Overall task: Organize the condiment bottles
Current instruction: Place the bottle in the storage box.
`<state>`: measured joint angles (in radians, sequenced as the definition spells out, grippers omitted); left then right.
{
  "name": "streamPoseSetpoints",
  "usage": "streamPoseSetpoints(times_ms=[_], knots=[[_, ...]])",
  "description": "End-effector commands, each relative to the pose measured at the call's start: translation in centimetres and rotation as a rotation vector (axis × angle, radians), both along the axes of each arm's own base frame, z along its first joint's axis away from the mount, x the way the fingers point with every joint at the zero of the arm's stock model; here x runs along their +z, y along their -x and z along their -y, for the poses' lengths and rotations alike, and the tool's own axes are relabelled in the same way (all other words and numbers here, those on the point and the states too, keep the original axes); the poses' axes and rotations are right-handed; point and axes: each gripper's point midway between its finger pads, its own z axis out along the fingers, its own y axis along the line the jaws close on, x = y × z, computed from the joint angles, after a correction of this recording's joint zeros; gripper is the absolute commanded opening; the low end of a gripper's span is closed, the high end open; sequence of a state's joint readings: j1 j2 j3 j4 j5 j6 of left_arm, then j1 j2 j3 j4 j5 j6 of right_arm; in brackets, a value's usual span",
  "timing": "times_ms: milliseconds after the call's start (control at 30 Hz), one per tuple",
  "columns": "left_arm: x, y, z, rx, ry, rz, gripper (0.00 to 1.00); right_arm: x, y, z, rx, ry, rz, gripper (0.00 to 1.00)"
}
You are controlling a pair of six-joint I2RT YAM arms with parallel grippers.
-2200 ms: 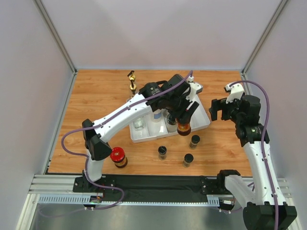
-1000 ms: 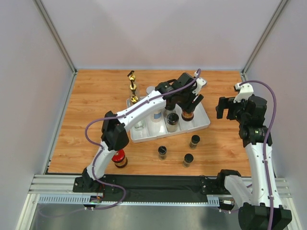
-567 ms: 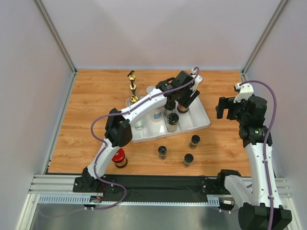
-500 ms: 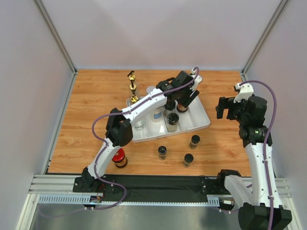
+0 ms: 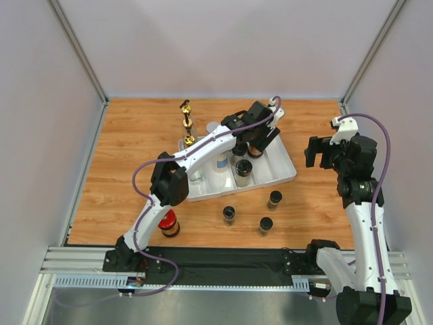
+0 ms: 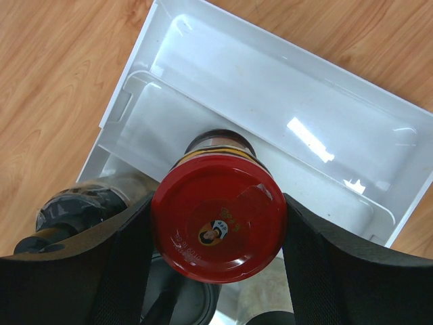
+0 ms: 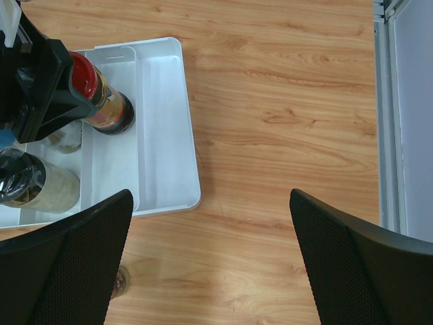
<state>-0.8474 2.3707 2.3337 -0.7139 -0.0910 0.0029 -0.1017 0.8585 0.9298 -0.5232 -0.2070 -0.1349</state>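
Observation:
My left gripper is shut on a red-lidded dark jar, its fingers on both sides of the lid. In the right wrist view this jar has its base down in a far compartment of the white divided tray. My right gripper is open and empty, above bare wood right of the tray. A second red-lidded jar stands by the left arm's base. Three black-capped spice jars stand in front of the tray. A gold-spouted bottle stands in it.
The tray also holds a dark-lidded clear jar and other clear jars partly hidden under the left arm. Grey walls close in the table on three sides. A metal rail runs along the right edge.
My left gripper has carried the red-lidded jar from the tray's near side to its far end and lowered it. My right arm has shifted slightly right. Almost nothing moved in the last half second.

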Motion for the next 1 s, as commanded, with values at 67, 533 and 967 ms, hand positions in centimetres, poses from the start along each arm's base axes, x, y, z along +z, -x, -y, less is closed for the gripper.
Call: streamPoseSetpoints(times_ms=[67, 533, 967], knots=[[6.7, -1.6, 1.6, 0.004, 0.145, 0.143, 0.5, 2.1, -0.2, 0.3, -0.013, 0.005, 0.076, 1.0], [9.0, -1.2, 1.2, 0.006, 0.173, 0.162, 0.81, 2.1, -0.2, 0.2, -0.006, 0.007, 0.08, 1.0], [13.5, -0.3, 0.6, -0.011, 0.232, 0.21, 0.96, 2.1, 0.0, 0.1, 0.009, 0.017, 0.086, 1.0]])
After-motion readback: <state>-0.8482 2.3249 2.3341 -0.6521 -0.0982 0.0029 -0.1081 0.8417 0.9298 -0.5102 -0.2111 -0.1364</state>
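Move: The red-lidded jar is still between the left fingers, its middle about 3 cm below the hand, already down in the white box. From the left hand, the black-spout bottle stands some 6 cm left and 1 cm back, and the black-capped glass bottle about 8 cm back and 4 cm left. The jar lies from the right hand roughly 12 cm ahead, 16 cm to the left and 13 cm below. The red-lidded jar is let go: the left hand first stays in place with its grip kept, then its fingers spread and come free of the lid on both sides. As they open, the hand rises about 4 cm off the jar, easing barely forward and to the right, and the wrist tips up a mere 5 degrees. ##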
